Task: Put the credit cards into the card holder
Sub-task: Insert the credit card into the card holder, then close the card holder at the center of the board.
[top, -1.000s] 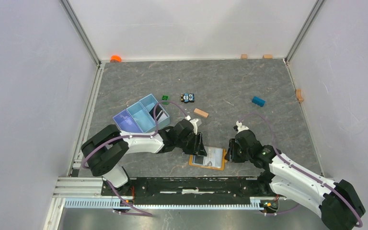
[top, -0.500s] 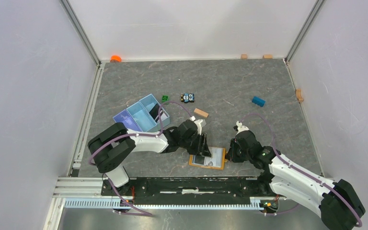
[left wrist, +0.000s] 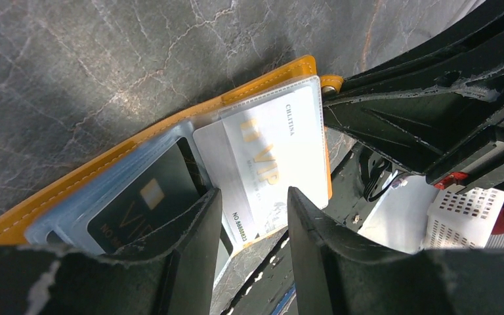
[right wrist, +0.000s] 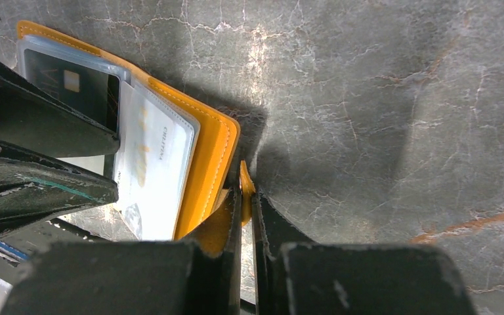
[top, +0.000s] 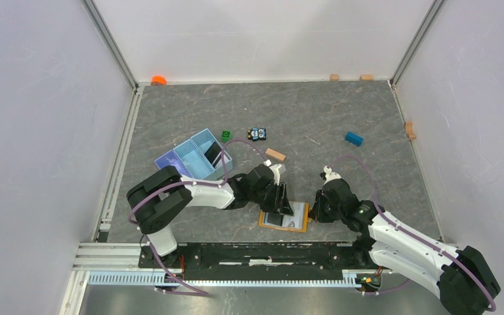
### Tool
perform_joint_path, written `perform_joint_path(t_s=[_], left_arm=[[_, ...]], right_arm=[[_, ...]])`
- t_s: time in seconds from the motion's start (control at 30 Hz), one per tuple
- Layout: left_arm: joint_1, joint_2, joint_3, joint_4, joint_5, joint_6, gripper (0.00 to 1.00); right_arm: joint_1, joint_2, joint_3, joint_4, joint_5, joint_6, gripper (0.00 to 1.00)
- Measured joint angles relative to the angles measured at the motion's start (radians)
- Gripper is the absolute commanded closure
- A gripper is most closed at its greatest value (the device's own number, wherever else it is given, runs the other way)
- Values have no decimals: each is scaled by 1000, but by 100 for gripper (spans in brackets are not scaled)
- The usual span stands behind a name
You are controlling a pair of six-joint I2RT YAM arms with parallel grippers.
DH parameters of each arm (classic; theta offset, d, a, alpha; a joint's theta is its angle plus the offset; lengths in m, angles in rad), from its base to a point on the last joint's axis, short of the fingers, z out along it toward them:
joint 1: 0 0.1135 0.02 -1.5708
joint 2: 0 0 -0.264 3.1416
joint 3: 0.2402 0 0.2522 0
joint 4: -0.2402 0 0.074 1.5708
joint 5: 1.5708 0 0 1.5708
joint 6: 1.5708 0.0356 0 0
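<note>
The card holder [top: 296, 224] lies open on the table, orange with clear pockets [left wrist: 262, 82] [right wrist: 207, 164]. A black credit card [left wrist: 144, 200] [right wrist: 72, 85] sits in its left pocket. A pale silvery credit card marked VIP [left wrist: 269, 144] [right wrist: 154, 157] sits in the right pocket. My left gripper [top: 281, 205] [left wrist: 252, 197] is open, its fingers straddling the silvery card's near end without holding it. My right gripper [top: 312, 211] [right wrist: 246, 193] is shut on the small orange tab at the card holder's right edge.
A light blue divided tray [top: 187, 161] stands behind the left arm, with a dark flat thing [top: 213, 152] leaning in one compartment. Farther back lie a green cube [top: 226, 135], a toy car [top: 257, 134], a wooden block [top: 275, 155] and a blue block [top: 353, 138].
My right gripper has closed on the card holder's tab. The left gripper has slid a little to the right over the open holder.
</note>
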Motion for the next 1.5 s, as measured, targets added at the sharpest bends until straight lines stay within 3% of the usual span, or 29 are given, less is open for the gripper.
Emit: perform_joint_path(t_s=[0.4, 0.57, 0.87, 1.07, 1.3, 1.5], left_arm=[[-12, 32, 13, 45, 22, -23, 51], [-16, 25, 18, 48, 19, -24, 41], [48, -176, -13, -25, -13, -17, 24], [159, -330, -117, -108, -40, 5, 21], [240, -434, -205, -211, -56, 19, 20], [261, -504, -266, -268, -57, 19, 20]], right_arm=[[0, -13, 0, -12, 10, 0, 100], [0, -21, 42, -92, 68, -11, 100], [0, 9, 266, -201, 158, -117, 100], [4, 69, 294, -128, 43, -187, 100], [140, 135, 277, 10, -63, -178, 99], [259, 172, 278, 72, -27, -143, 100]])
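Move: Just right of the left fingertips, the white card's middle is about 3 cm to the right, 1 cm nearer the base and a centimetre lower, its left edge still showing out of the holder's right pocket. The dark card lies some 5 cm to that hand's left and 2 cm back; the wooden block about 20 cm ahead and 4 cm left. The right hand pinches the holder's orange tab, with the holder's middle some 9 cm to its left, level fore-and-aft. Pushing the white card's left edge a last 1.5 cm right into the pocket, the left hand then rises about 6 cm off the holder, opens wider and swings left, sinking back low. The right hand keeps its pinch on the tab, lifts about 8 cm while going forward, then carries the holder left and back, turning some 20 degrees counter-clockwise. ##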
